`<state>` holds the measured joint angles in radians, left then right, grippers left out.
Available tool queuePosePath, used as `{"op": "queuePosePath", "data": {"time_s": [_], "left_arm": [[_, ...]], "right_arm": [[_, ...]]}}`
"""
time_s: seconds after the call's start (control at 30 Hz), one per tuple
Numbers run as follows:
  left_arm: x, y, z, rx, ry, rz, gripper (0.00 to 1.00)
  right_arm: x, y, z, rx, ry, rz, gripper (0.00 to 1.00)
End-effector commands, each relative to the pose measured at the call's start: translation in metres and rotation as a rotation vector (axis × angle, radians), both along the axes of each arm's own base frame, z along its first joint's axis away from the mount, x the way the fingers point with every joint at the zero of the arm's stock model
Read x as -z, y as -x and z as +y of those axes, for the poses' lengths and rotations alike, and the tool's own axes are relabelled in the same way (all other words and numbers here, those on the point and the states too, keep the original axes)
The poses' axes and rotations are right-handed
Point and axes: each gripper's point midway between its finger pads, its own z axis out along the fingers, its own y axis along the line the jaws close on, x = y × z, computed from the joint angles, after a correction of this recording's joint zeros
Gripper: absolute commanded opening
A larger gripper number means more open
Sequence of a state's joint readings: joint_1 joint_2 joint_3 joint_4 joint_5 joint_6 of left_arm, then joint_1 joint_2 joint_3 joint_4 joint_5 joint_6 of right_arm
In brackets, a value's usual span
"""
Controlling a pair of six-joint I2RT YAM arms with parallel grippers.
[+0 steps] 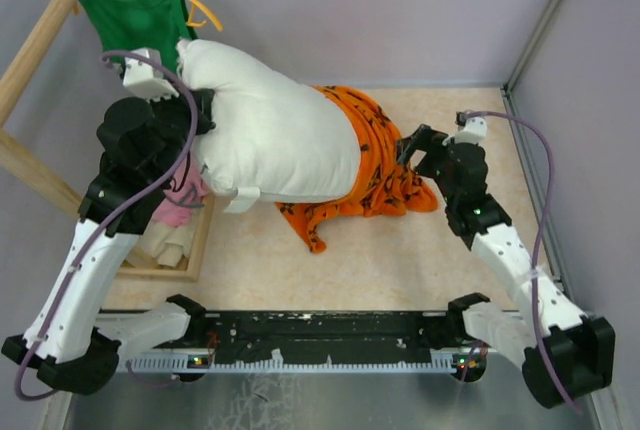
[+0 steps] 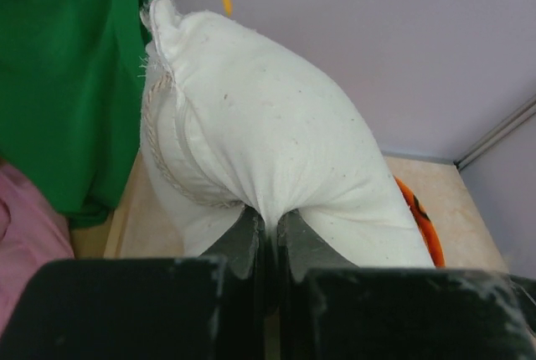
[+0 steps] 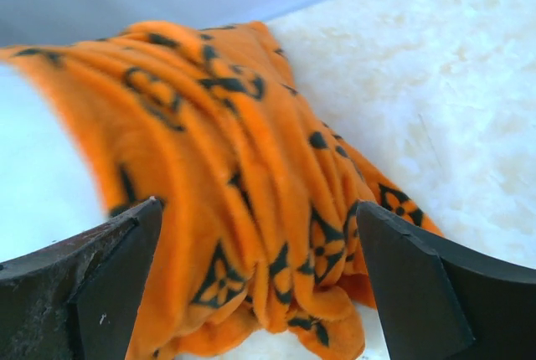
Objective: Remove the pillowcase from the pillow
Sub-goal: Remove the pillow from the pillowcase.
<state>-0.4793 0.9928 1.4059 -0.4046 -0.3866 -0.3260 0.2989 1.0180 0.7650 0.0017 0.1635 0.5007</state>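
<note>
The plump white pillow [image 1: 270,135] is lifted at its left end, where my left gripper [image 2: 270,222] is shut on a pinch of its white fabric [image 2: 268,126]. The orange pillowcase [image 1: 375,165] with black motifs is bunched round the pillow's right end and trails onto the table. My right gripper [image 1: 408,145] sits just right of that bunch. In the right wrist view it [image 3: 258,209] stands wide open, its fingers on either side of the orange folds [image 3: 234,142] without gripping them. A strip of bare pillow [image 3: 33,176] shows at the left.
A green tank top [image 1: 140,20] hangs on a yellow hanger from a wooden rack [image 1: 40,40] at the back left. A pink cloth [image 1: 180,205] lies in a wooden tray [image 1: 200,240] under the left arm. Grey walls close in the back and right.
</note>
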Motion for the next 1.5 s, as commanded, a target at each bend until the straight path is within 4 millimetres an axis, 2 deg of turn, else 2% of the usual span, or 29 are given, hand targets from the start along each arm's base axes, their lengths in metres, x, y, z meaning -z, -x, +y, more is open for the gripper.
{"op": "queuePosePath", "data": {"time_s": [0.0, 0.07, 0.17, 0.27, 0.37, 0.43, 0.47, 0.6, 0.7, 0.8, 0.83, 0.93, 1.03, 1.1, 1.2, 1.3, 1.33, 1.4, 1.43, 1.47], "left_arm": [[-0.098, -0.011, -0.005, 0.013, 0.038, -0.268, 0.0], [-0.106, -0.017, -0.012, 0.031, 0.033, -0.277, 0.0], [-0.113, -0.02, -0.018, 0.055, 0.038, -0.293, 0.0], [-0.114, -0.02, -0.02, 0.064, 0.038, -0.298, 0.0], [-0.112, -0.015, -0.021, 0.081, 0.024, -0.301, 0.0], [-0.112, -0.008, -0.022, 0.106, -0.003, -0.321, 0.0], [-0.116, -0.003, -0.023, 0.128, -0.03, -0.355, 0.0], [-0.114, 0.022, -0.024, 0.192, -0.106, -0.412, 0.0], [-0.086, 0.03, -0.038, 0.294, -0.181, -0.36, 0.0], [-0.054, 0.041, -0.064, 0.47, -0.246, -0.338, 0.0], [-0.047, 0.046, -0.07, 0.514, -0.258, -0.334, 0.0], [-0.038, 0.056, -0.074, 0.564, -0.274, -0.344, 0.0], [-0.038, 0.064, -0.073, 0.579, -0.287, -0.364, 0.0], [-0.039, 0.067, -0.071, 0.579, -0.295, -0.368, 0.0], [-0.035, 0.067, -0.073, 0.59, -0.32, -0.358, 0.0], [-0.031, 0.064, -0.073, 0.589, -0.323, -0.348, 0.0], [-0.03, 0.063, -0.073, 0.582, -0.319, -0.346, 0.0], [-0.03, 0.06, -0.069, 0.557, -0.313, -0.345, 0.0], [-0.031, 0.058, -0.066, 0.533, -0.311, -0.345, 0.0], [-0.033, 0.056, -0.06, 0.494, -0.305, -0.344, 0.0]], "right_arm": [[-0.043, 0.035, 0.021, -0.151, -0.028, -0.168, 0.99], [-0.042, 0.053, 0.035, -0.203, -0.035, -0.198, 0.99], [-0.021, 0.072, 0.064, -0.272, 0.0, -0.181, 0.99], [0.004, 0.076, 0.091, -0.306, 0.068, -0.139, 0.99], [0.006, 0.063, 0.104, -0.293, 0.076, -0.123, 0.99], [-0.013, 0.048, 0.108, -0.277, 0.084, -0.153, 0.99], [-0.033, 0.04, 0.109, -0.264, 0.068, -0.189, 0.99], [-0.092, 0.003, 0.099, -0.249, -0.006, -0.266, 0.99], [-0.114, -0.035, 0.097, -0.277, 0.01, -0.238, 0.99], [-0.124, -0.07, 0.11, -0.352, 0.071, -0.222, 0.99], [-0.117, -0.086, 0.119, -0.393, 0.104, -0.191, 0.99], [-0.097, -0.115, 0.155, -0.603, 0.153, -0.087, 0.99], [-0.074, -0.123, 0.184, -0.782, 0.18, -0.011, 0.99], [-0.057, -0.118, 0.195, -0.854, 0.179, 0.019, 0.99], [-0.026, -0.115, 0.201, -0.854, 0.211, 0.069, 0.99], [0.006, -0.123, 0.193, -0.763, 0.223, 0.14, 0.99], [0.013, -0.128, 0.186, -0.721, 0.2, 0.155, 0.95], [0.026, -0.138, 0.166, -0.64, 0.125, 0.176, 0.74], [0.032, -0.145, 0.151, -0.581, 0.083, 0.192, 0.57], [0.039, -0.154, 0.131, -0.502, 0.046, 0.211, 0.35]]}}
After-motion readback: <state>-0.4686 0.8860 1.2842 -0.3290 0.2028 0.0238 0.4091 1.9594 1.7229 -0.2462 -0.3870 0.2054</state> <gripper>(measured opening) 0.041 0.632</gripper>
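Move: The far part of the pillowcase, bunched round the pillow's right end, is about 14 cm ahead of the right hand, 17 cm to its left and 8 cm lower; the case's loose right tail lies some 4 cm back, 4 cm right and 20 cm down. The pillow's middle is roughly 33 cm left, 2 cm back and 4 cm higher. From the left hand, which holds the pillow's left end, that far part is around 19 cm ahead, 32 cm right and 29 cm below. The far folds of the pillowcase are what the right hand goes for: open, it draws back and left, arcs forward over some 20 cm and up, then sinks onto them, turned about 40 degrees counter-clockwise, its fingers starting to close round the cloth. The left keeps its pinch on the pillow, easing forward and up, then back and right, turning clockwise. ##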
